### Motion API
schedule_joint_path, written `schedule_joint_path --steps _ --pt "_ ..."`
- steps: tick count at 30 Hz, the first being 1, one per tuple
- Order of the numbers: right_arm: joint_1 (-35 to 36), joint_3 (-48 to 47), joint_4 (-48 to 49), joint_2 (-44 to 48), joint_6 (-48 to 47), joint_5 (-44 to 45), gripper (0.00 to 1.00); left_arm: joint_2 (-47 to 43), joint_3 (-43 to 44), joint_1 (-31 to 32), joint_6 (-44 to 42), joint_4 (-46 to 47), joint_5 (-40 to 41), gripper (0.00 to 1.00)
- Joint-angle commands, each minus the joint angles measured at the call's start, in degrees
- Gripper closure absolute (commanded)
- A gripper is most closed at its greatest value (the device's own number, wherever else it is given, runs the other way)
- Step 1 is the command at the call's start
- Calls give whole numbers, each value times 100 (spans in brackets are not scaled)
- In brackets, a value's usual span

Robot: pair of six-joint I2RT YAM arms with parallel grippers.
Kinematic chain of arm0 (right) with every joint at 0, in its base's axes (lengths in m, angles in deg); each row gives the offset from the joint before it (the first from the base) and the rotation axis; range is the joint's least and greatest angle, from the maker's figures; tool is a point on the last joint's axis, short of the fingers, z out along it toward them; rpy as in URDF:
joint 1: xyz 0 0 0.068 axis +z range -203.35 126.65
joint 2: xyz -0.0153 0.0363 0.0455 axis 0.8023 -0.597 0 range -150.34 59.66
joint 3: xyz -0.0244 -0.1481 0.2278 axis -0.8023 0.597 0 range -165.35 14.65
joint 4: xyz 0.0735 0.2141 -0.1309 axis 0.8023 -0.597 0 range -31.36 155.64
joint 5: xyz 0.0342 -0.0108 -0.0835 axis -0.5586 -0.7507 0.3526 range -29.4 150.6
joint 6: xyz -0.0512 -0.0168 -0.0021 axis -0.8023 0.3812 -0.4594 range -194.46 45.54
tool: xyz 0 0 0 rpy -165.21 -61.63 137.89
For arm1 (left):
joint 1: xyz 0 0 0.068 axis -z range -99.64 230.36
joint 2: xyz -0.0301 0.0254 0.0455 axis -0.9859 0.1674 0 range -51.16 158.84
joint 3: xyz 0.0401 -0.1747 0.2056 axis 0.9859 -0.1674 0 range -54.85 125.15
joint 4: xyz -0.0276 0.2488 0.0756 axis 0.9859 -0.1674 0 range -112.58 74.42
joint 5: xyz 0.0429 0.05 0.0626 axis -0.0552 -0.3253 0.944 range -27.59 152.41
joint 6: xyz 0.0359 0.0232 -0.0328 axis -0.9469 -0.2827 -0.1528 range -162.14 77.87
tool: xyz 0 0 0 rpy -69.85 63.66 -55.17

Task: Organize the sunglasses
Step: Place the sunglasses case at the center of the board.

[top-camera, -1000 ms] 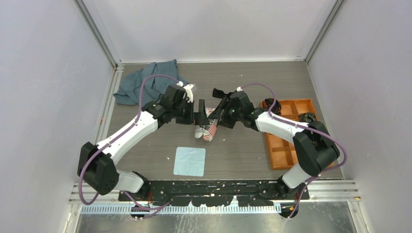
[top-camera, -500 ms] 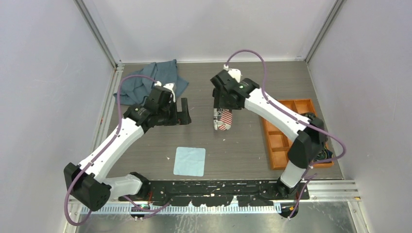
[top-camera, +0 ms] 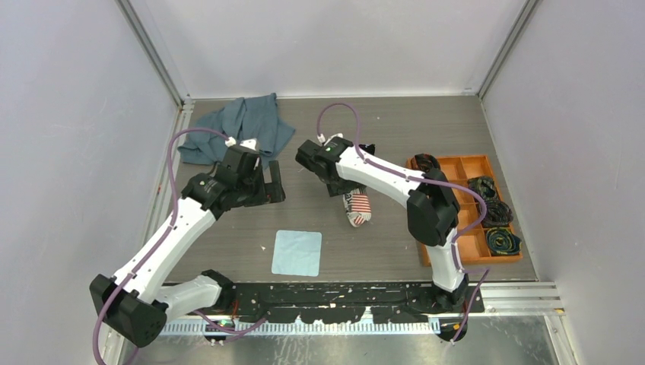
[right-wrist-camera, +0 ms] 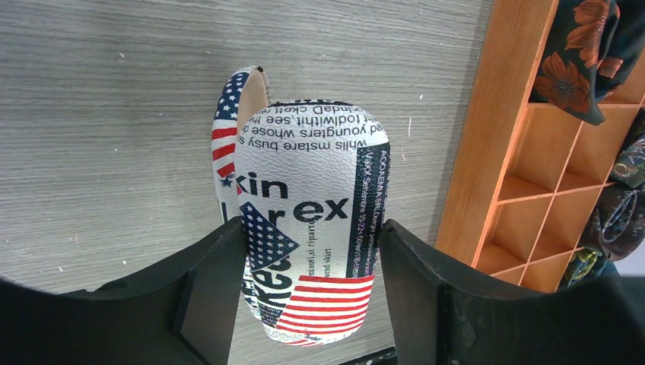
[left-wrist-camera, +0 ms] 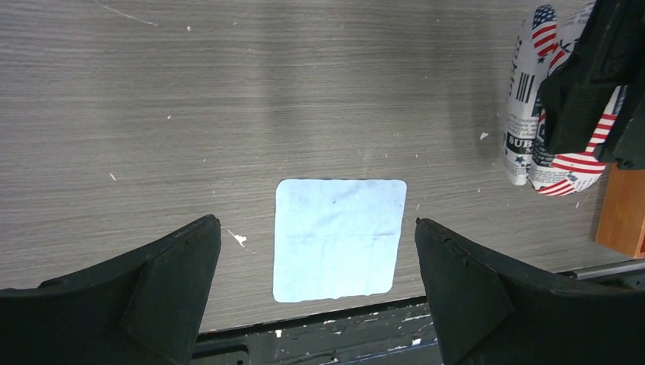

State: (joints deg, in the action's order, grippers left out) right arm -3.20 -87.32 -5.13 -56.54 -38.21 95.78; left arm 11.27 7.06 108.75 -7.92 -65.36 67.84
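Observation:
The white patterned case (top-camera: 357, 207) with flag print and text is at the table's middle. My right gripper (top-camera: 344, 185) is shut on it; in the right wrist view the case (right-wrist-camera: 308, 220) sits between both fingers (right-wrist-camera: 209, 289), its lid edge showing slightly apart at the left. My left gripper (top-camera: 274, 182) is open and empty, to the left of the case, and it is well apart from it. In the left wrist view the case (left-wrist-camera: 532, 144) is at the far right. The black sunglasses show partly, just behind my right arm.
A light blue cloth square (top-camera: 297, 252) lies near the front edge, also below my left gripper (left-wrist-camera: 338, 237). An orange divided tray (top-camera: 443, 243) with dark coiled bundles (top-camera: 487, 190) stands at the right. A grey-blue cloth (top-camera: 236, 129) lies at the back left.
My left gripper has drawn back to the left. My right gripper has kept the case, turned it and moved it slightly nearer and rightward.

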Motion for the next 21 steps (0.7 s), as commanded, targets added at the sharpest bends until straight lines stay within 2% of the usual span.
schedule_joint_path --steps 1,9,12,13,15,18,21 --pt "25 -187 69 215 -85 228 99 -248 -98 -34 88 -58 145 0" --pt "14 -305 397 -57 -117 23 98 -370 -220 -43 114 -60 101 0" --pt "17 -495 475 -330 -43 -23 92 -390 -258 -43 112 -59 104 0" --pt "14 -584 488 -409 -36 -78 87 -398 -266 -48 116 -81 107 0" --pt "15 -704 579 -493 -22 -261 66 -436 -252 -43 108 -110 100 0" --pt "17 -778 788 -494 -21 -602 44 -498 -269 -43 104 -106 55 0" --pt "20 -749 977 -342 4 -970 32 -512 -296 -43 115 -109 33 0"
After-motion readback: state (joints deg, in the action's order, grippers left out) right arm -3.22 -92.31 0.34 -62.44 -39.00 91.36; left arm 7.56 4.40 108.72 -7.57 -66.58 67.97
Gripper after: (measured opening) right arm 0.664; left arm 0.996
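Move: The right hand already has the sunglasses case between its fingers. The centre of the board lies about 6 cm ahead of that hand, some 3 cm to its left and roughly 10 cm below. The sunglasses lie about 19 cm ahead and 1 cm to its right, the light blue cloth 12 cm back and 16 cm left, the orange tray level with it, 35 cm right. For the left hand, the board's centre is some 11 cm ahead, 15 cm right and 18 cm below. Leftwards, slowly at first and then quicker, the right hand carries the sunglasses case about 4 cm towards the middle of the board, sinking some 2.5 cm and edging forward a little less than that. The fingers keep their hold on the case, and the wrist rolls only slightly, by some 5 degrees. ##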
